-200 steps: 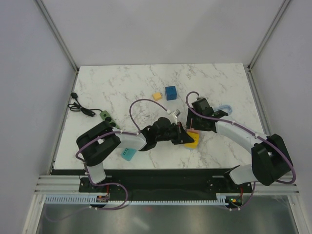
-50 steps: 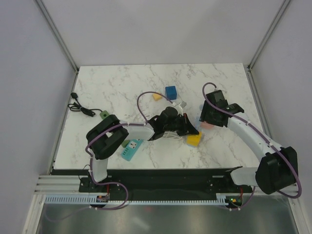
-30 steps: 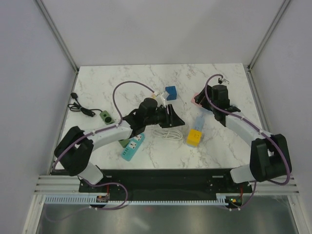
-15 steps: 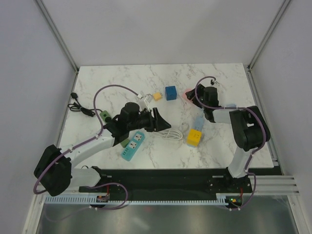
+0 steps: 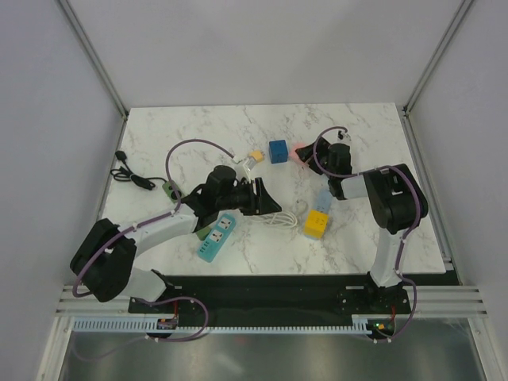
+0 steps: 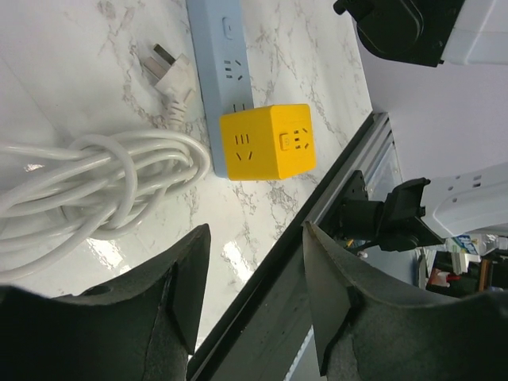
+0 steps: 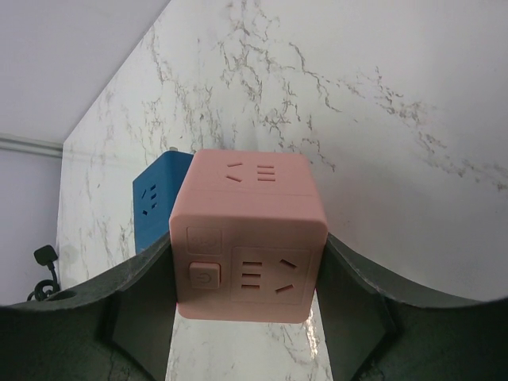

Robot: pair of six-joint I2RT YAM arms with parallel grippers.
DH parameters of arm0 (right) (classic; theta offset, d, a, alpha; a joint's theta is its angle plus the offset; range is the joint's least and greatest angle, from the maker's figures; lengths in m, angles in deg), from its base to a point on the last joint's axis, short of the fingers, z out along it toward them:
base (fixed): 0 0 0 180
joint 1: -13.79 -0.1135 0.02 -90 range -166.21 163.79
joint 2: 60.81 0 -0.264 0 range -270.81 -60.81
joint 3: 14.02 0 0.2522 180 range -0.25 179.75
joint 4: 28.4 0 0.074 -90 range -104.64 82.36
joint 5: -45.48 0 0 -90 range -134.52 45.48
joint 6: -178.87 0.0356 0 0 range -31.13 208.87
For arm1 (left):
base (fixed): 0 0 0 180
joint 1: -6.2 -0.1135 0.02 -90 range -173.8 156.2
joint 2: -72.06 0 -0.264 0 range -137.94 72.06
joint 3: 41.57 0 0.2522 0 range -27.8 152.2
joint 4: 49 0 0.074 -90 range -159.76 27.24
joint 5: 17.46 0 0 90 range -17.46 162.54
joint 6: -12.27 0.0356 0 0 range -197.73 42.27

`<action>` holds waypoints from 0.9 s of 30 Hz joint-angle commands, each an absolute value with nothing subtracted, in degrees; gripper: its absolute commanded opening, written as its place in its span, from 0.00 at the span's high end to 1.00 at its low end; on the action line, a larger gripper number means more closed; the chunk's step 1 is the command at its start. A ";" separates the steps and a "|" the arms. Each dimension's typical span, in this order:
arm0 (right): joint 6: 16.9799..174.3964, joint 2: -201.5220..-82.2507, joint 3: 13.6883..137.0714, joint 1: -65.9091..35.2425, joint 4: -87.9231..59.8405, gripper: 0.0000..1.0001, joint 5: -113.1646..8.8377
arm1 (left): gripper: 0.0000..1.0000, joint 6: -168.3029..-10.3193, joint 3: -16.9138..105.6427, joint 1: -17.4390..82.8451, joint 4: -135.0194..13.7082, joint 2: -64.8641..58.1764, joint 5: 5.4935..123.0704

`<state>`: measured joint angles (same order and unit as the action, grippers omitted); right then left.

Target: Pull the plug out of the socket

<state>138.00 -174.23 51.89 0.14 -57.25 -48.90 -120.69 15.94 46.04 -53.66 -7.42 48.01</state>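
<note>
A white plug (image 6: 167, 67) lies loose on the marble beside the light blue power strip (image 6: 226, 48), with its white cable coil (image 6: 95, 182) next to it. A yellow cube socket (image 6: 266, 141) sits on the strip's end. My left gripper (image 6: 254, 230) is open and empty, above the coil (image 5: 278, 216), left of the yellow cube (image 5: 317, 223). My right gripper (image 7: 246, 274) is shut on a pink cube socket (image 7: 246, 206) and holds it at the back, right of a blue cube socket (image 7: 159, 198). From above, the pink cube (image 5: 302, 151) shows by the right gripper (image 5: 314, 157).
A teal power strip (image 5: 217, 238) lies near the front left. A green socket (image 5: 171, 189) with a black cable and plug (image 5: 121, 156) lies at the left edge. A small yellow block (image 5: 256, 156) sits left of the blue cube (image 5: 278, 151).
The right gripper carried the pink cube from beside the yellow cube to the back, by the blue cube. The left gripper drew back to the left, away from the yellow cube.
</note>
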 commanded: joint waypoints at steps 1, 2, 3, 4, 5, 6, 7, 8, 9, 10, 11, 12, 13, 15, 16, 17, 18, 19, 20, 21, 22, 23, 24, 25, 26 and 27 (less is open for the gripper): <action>137.83 -175.41 54.24 -0.09 -59.03 0.81 -50.67 | 0.43 -121.76 18.51 45.93 -49.05 -8.36 44.86; 137.31 -175.68 55.20 -0.09 -57.37 0.80 -50.94 | 0.43 -121.85 18.17 45.84 -48.87 -8.18 44.94; 137.04 -175.94 55.73 -0.01 -56.31 0.77 -51.20 | 0.43 -121.85 17.99 45.84 -48.87 -8.01 45.12; 136.86 -176.55 56.60 -0.09 -55.43 0.75 -51.38 | 0.43 -121.85 17.64 45.84 -48.87 -7.83 45.03; 136.77 -176.82 56.78 -0.09 -54.46 0.72 -51.55 | 0.43 -121.85 17.11 45.93 -48.87 -7.48 45.21; 136.86 -177.08 56.70 -0.01 -54.45 0.67 -51.81 | 0.42 -121.94 16.50 45.93 -48.96 -7.04 45.38; 136.69 -177.08 56.61 -0.09 -54.45 0.66 -51.73 | 0.42 -121.94 16.49 45.84 -48.96 -7.04 45.30; 136.16 -177.08 56.61 -0.09 -54.02 0.64 -51.47 | 0.42 -122.03 16.06 45.84 -48.96 -6.60 45.30; 135.98 -176.91 56.52 -0.09 -53.84 0.60 -50.60 | 0.41 -122.03 15.79 45.84 -49.05 -6.43 45.38; 135.90 -176.91 56.61 -0.09 -53.14 0.56 -50.41 | 0.41 -122.12 15.53 45.93 -49.05 -6.16 45.39; 135.55 -177.08 56.87 -0.09 -52.61 0.55 -50.32 | 0.41 -122.20 15.44 45.93 -49.22 -5.81 45.39; 134.67 -177.26 57.31 -0.09 -51.91 0.49 -50.50 | 0.41 -122.20 15.26 45.93 -49.31 -5.63 45.47; 134.06 -177.70 58.45 -0.01 -50.42 0.48 -51.02 | 0.41 -122.20 15.09 45.93 -49.40 -5.55 45.47; 133.79 -177.88 58.72 -0.09 -49.97 0.46 -51.20 | 0.41 -122.29 15.00 45.93 -49.66 -5.02 45.65; 133.44 -177.79 58.55 -0.09 -49.97 0.41 -50.77 | 0.41 -122.29 14.82 45.93 -49.66 -5.02 45.65; 133.09 -177.61 58.54 -0.09 -49.62 0.34 -50.41 | 0.41 -122.38 14.74 45.93 -49.75 -4.84 45.65; 132.82 -177.44 58.54 -0.09 -49.27 0.31 -50.06 | 0.41 -122.38 14.65 46.02 -49.75 -4.76 45.82; 132.21 -177.00 58.54 -0.09 -48.48 0.26 -49.71 | 0.40 -122.47 14.47 46.02 -49.75 -4.75 45.82; 131.77 -176.82 58.54 -0.09 -48.13 0.20 -48.92 | 0.40 -122.47 14.47 46.02 -49.84 -4.67 45.82; 131.33 -176.47 58.63 -0.09 -47.34 0.15 -48.66 | 0.40 -122.55 14.47 46.11 -49.84 -4.67 45.82; 130.72 -176.30 58.72 -0.09 -47.07 0.07 -48.39 | 0.40 -122.56 14.38 46.11 -49.93 -4.84 45.82; 130.27 -176.21 58.89 -0.01 -46.72 0.06 -48.39 | 0.40 -122.56 14.47 46.19 -49.93 -4.84 45.82; 129.84 -176.03 59.24 0.08 -46.19 0.05 -48.39 | 0.40 -122.56 14.47 46.37 -49.93 -5.02 45.74; 128.96 -175.77 59.25 0.00 -46.10 0.02 -48.22 | 0.40 -122.73 14.56 46.46 -49.84 -5.10 45.91; 128.43 -175.33 59.16 -0.01 -45.84 0.02 -46.91 | 0.40 -122.64 14.65 46.63 -49.93 -5.19 45.83; 128.25 -174.28 58.72 -0.01 -45.66 0.02 -46.37 | 0.39 -122.73 14.82 46.81 -49.93 -5.72 45.82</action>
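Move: The right hand already holds the pink cube; the bare table where it goes, just right of the blue cube, lies roughly 1 cm ahead of that hand, straight in line and some 5 cm below. From the right hand the blue cube stands about 7 cm left, 1 cm ahead and 2 cm lower, and the small yellow plug about 14 cm left, 1 cm back and 3 cm lower. From the left hand the spot is about 24 cm ahead, 8 cm right and 13 cm down. Still gripping the pink cube, the right hand eases about 1.5 cm forward and a little left, bringing the cube in beside the blue one. It then sinks about 1.5 cm, drawing slightly back to the right and rolling some 5 degrees so that its left side dips, while the fingers open from their hold on the cube to nearly full width. ##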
